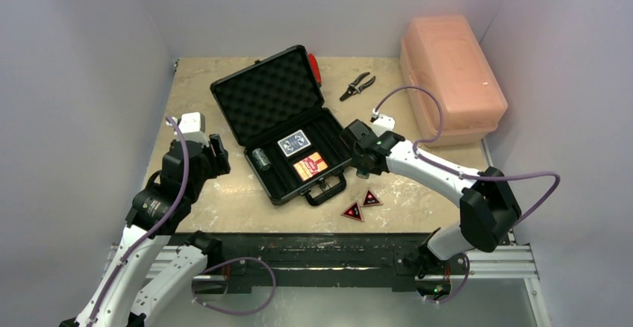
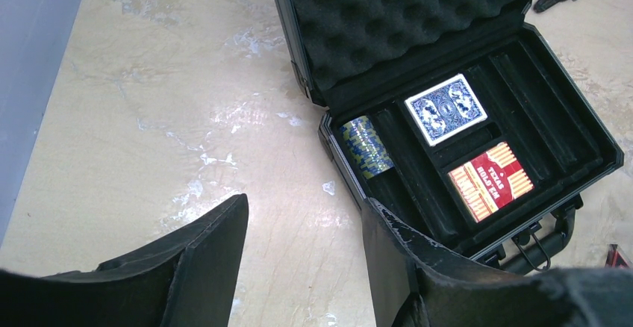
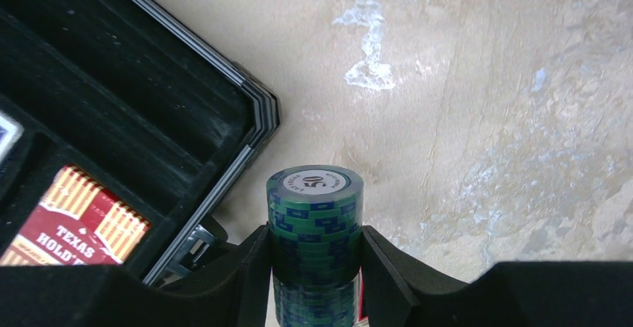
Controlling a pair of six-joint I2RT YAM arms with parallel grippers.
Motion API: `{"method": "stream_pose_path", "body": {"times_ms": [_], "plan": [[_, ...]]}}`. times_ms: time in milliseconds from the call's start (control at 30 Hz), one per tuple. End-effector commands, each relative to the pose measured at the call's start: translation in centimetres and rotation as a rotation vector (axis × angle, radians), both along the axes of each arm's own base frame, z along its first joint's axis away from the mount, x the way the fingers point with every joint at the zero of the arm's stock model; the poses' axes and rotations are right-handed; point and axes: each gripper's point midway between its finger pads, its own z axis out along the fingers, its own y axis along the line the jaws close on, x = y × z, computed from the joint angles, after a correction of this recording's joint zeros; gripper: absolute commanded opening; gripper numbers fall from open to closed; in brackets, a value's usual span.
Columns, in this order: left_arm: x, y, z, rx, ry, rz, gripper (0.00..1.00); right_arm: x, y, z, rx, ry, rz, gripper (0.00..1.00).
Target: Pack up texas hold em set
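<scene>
The black briefcase [image 1: 224, 92] lies open mid-table, its foam lid tipped back. In its tray sit a blue card deck [image 1: 293, 143], an orange-red deck [image 1: 310, 166] and a teal chip roll [image 1: 260, 157]. Two red-black triangles [image 1: 352, 210] [image 1: 370, 198] lie on the table in front of the case. My right gripper [image 3: 315, 256] is shut on a second teal chip roll [image 3: 315, 207], held upright just outside the case's right corner [image 3: 257, 114]. My left gripper [image 2: 304, 215] hangs open and empty over bare table, left of the case [image 2: 340, 159].
A large pink plastic box [image 1: 450, 73] stands at the back right. Pliers [image 1: 358, 85] and a red-handled tool [image 1: 315, 68] lie behind the case. Grey walls close in the table on the left, back and right.
</scene>
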Motion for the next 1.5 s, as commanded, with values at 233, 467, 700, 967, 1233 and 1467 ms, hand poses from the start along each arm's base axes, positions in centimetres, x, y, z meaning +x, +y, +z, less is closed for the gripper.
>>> {"method": "stream_pose_path", "body": {"times_ms": [233, 467, 700, 967, 1233, 1467], "plan": [[0.3, 0.2, 1.7, -0.004, -0.051, 0.003, 0.56, 4.8, 1.5, 8.1, -0.002, -0.245, 0.106, 0.00], [0.2, 0.1, 1.8, -0.005, -0.055, -0.001, 0.57, 6.4, 4.7, 11.2, 0.064, -0.322, 0.260, 0.00], [0.2, 0.4, 1.8, 0.002, -0.055, 0.012, 0.56, 6.8, 9.8, 13.9, 0.175, -0.384, 0.493, 0.00], [0.1, 0.6, 1.7, 0.007, -0.052, 0.017, 0.56, 5.9, 15.0, 15.8, 0.272, -0.432, 0.689, 0.00], [0.1, 0.7, 1.8, 0.008, -0.054, 0.019, 0.56, 3.5, 19.2, 15.6, 0.331, -0.416, 0.843, 0.00], [0.1, 0.7, 1.7, 0.006, -0.054, 0.021, 0.56, 0.4, 22.6, 14.1, 0.370, -0.390, 0.945, 0.00]]}}
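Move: The green chip stack is already between my right fingers, just off the case's right side. The empty near end of the case's left chip slots lies about 28 cm left, 2 cm back and 6 cm down. On that level, the red card pack is some 17 cm left and 3 cm ahead, the blue card pack 22 left and 10 ahead, the blue-yellow stack 32 left and 5 ahead. From my left hand, those slots are roughly 14 cm right, 3 ahead, 22 below. Keeping the green chips pinched, I lift my right hand up and forward, clear of the case's right edge, then swing left over the open case towards its left slots, about 19 cm left and 11 cm up in all, giving back most of the forward reach late on. My wrist turns some 50 degrees counter-clockwise as I go, the fingers tipping up a little. ##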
